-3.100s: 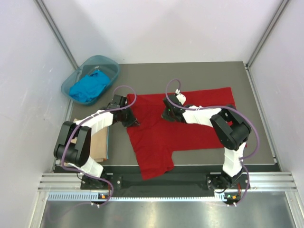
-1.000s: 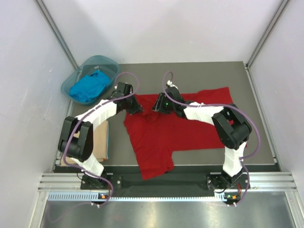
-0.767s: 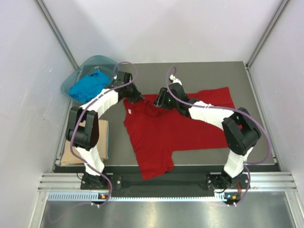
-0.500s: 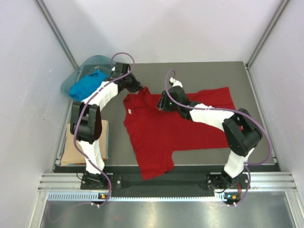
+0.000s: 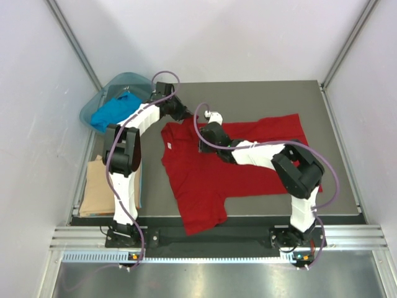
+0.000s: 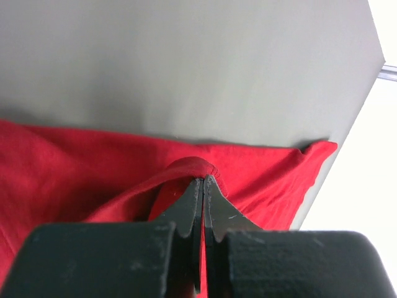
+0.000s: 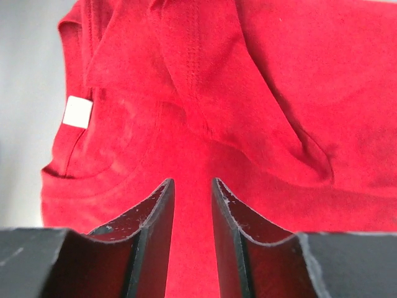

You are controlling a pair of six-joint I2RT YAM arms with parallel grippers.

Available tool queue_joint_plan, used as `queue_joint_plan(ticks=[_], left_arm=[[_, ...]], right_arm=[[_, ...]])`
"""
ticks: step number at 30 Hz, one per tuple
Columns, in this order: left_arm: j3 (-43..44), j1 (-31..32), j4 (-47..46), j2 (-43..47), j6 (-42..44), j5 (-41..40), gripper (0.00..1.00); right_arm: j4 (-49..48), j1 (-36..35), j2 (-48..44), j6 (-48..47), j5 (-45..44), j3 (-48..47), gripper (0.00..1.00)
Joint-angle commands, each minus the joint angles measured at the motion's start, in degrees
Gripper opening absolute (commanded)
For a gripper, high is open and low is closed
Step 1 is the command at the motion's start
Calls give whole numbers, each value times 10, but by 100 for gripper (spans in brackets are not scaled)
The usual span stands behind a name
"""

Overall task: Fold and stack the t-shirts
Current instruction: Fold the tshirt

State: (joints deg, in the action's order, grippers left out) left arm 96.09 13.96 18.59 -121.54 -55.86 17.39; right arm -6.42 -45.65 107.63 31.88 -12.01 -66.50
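Note:
The deep red t-shirt [image 5: 211,174] lies spread on the grey table [image 5: 260,99], its white neck label [image 5: 166,145] toward the left. My left gripper [image 5: 180,115] is at the shirt's far left corner, shut on a raised fold of red cloth [image 6: 192,166]. The right gripper [image 5: 202,146] hovers over the shirt near the collar; its jaws stand slightly apart with bare red cloth [image 7: 260,93] below and nothing pinched between them. The label [image 7: 78,112] shows left of its fingers [image 7: 162,205]. A blue t-shirt [image 5: 113,110] fills the basin. A tan t-shirt [image 5: 99,186] lies folded at the table's left edge.
The translucent teal basin [image 5: 133,79] sits at the table's far left corner, close to my left arm. Grey walls and metal frame posts close in both sides. The table's far edge [image 6: 366,81] is near the held fold.
My left gripper has carried the red fold toward the far edge, drawing the cloth up. The right gripper slid left and nearer across the shirt, and its jaws opened.

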Motion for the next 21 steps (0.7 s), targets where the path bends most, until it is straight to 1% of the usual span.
queue_joint_plan(ticks=[1, 8, 10, 13, 21], left_arm=[[31, -9, -25, -19, 1, 25, 0], [33, -15, -32, -48, -7, 44, 0], [38, -20, -31, -54, -16, 53, 0], [39, -25, -36, -63, -30, 72, 0], [42, -37, -39, -72, -37, 85, 0]], right_arm=[[-24, -13, 26, -23, -42, -45, 31], [0, -23, 81, -39, -72, -113, 32], [0, -28, 92, -43, -96, -121, 32], [2, -32, 111, -45, -100, -140, 32], [43, -41, 151, -27, -137, -181, 32]])
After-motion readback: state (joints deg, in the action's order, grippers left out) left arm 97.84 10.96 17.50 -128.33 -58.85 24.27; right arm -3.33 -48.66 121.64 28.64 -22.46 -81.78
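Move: Up at the shirt's far edge, the left hand already holds a pinched flap of the red t-shirt. The place it lowers towards is straight below, about 8 cm. The white tag is 9 cm nearer the base and 8 cm left; the blue basket is 26 cm left and 3 cm farther out. From the right hand the flap's middle lies some 9 cm ahead, 3 cm left and slightly lower; the tag is 11 cm left and 1 cm ahead. Lowering the pinched flap about 4 cm, nearly straight down towards the shirt's far edge, the left hand keeps its closed grip and tips slightly. The right hand, fingers held partly open, goes about 5 cm forward and left, sinking increasingly late on, in towards the flap hanging from the left fingers. ##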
